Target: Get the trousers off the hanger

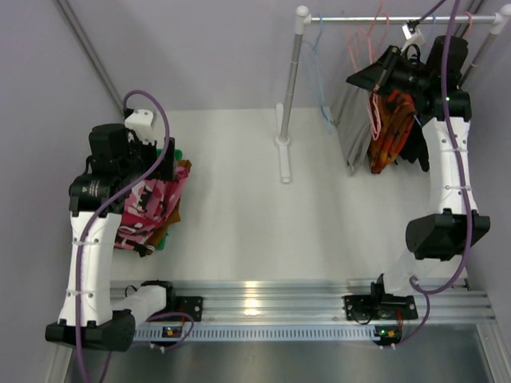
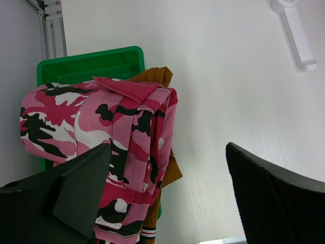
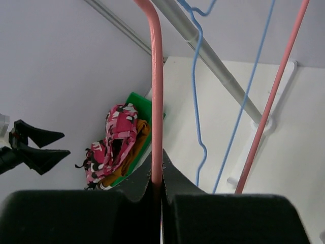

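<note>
The pink-red-white patterned trousers (image 1: 144,203) lie folded on a green tray (image 2: 91,63) at the left, and they also show in the left wrist view (image 2: 117,132). The rust-brown trousers (image 2: 160,76) lie under them. The light grey trousers (image 1: 351,132) hang from the rack at the back right. My left gripper (image 2: 167,203) is open and empty well above the pile. My right gripper (image 3: 157,180) is up at the rack, shut and empty, with the wire of a pink hanger (image 3: 156,101) across the outside of its fingers, next to the orange-patterned garment (image 1: 391,132).
The rack has a rail (image 1: 359,17) and a post (image 1: 289,88) on a white foot (image 2: 297,35). An empty blue hanger (image 3: 195,76) and another pink hanger (image 3: 271,101) hang on it. A black garment (image 1: 419,152) hangs behind the orange one. Walls stand close on the left and right.
</note>
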You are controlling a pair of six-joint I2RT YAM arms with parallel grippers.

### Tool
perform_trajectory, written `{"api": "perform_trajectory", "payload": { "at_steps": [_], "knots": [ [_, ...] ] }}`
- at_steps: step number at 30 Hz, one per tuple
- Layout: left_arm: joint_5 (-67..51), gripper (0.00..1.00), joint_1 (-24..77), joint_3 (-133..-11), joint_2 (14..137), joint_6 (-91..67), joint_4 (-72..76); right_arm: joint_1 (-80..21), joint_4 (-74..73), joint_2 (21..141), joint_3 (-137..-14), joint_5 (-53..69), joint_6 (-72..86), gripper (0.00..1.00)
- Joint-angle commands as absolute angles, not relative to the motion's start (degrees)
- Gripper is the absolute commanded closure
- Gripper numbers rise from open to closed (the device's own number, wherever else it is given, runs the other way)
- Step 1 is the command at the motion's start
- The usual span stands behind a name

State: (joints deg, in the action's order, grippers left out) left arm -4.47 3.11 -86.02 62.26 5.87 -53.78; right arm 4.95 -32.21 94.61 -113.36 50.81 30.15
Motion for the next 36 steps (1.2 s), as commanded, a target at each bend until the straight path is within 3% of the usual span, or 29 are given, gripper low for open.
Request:
{"api": "perform_trajectory", "payload": {
  "at_steps": [1, 6, 17, 19, 20, 23, 27, 29, 36],
  "knots": [
    [-4.3, 0.01, 3.2, -84.7, 61.1, 5.5, -49.7, 0.9, -28.6, 99.9, -121.5, 46.9, 31.7, 1.00],
    [-2.9, 0.01, 3.2, -82.4, 59.2, 5.5, -49.2, -3.1, -28.1, 104.1, -124.3, 39.0, 32.2, 1.00],
    [-2.5, 0.01, 3.2, -81.0, 58.4, 4.5, -49.7, -5.2, -29.7, 109.2, -123.8, 34.8, 30.5, 0.99],
    [-2.5, 0.01, 3.1, -81.0, 58.6, 4.7, -49.6, -5.2, -29.5, 109.0, -123.0, 35.2, 30.5, 0.89],
    [-2.5, 0.01, 3.2, -81.1, 58.6, 4.7, -49.7, -5.2, -29.4, 108.8, -122.6, 35.9, 30.2, 0.76],
    [-2.5, 0.01, 3.2, -81.4, 58.6, 5.3, -49.8, -4.9, -29.7, 106.4, -120.2, 37.3, 29.6, 0.56],
    [-2.6, 0.01, 3.2, -81.5, 58.3, 5.5, -49.7, -4.0, -28.9, 100.2, -114.7, 40.1, 29.2, 0.46],
    [-2.9, 0.01, 3.2, -81.7, 58.3, 5.5, -49.8, -3.2, -29.1, 95.7, -110.9, 41.9, 29.2, 0.37],
    [-3.5, 0.01, 3.2, -82.4, 58.1, 5.2, -49.9, 4.0, -33.7, 82.6, -101.8, 44.7, 25.1, 0.27]
  ]
}}
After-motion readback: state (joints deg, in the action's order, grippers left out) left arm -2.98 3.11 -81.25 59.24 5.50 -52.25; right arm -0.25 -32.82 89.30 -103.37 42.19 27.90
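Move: I hold the empty pink hanger in my right hand. The spot on the rail it goes to is some 14 cm ahead, 5 cm left and roughly 6 cm above this hand. The empty blue hanger hangs about as far ahead, 9 cm left; the grey trousers hang 13 cm ahead, 1 cm right, about 15 cm lower. From my left hand that rail spot lies about 28 cm ahead, 46 cm right and 15 cm up. With my right hand I carry the pink hanger forward and left towards the rail, about 8 cm out and 5 cm across, sinking some 7 cm to set its hook over the rail. There I open my fingers, let go, and draw straight back about 10 cm, drifting a little right and rising again at the end, with the fingers well open. ##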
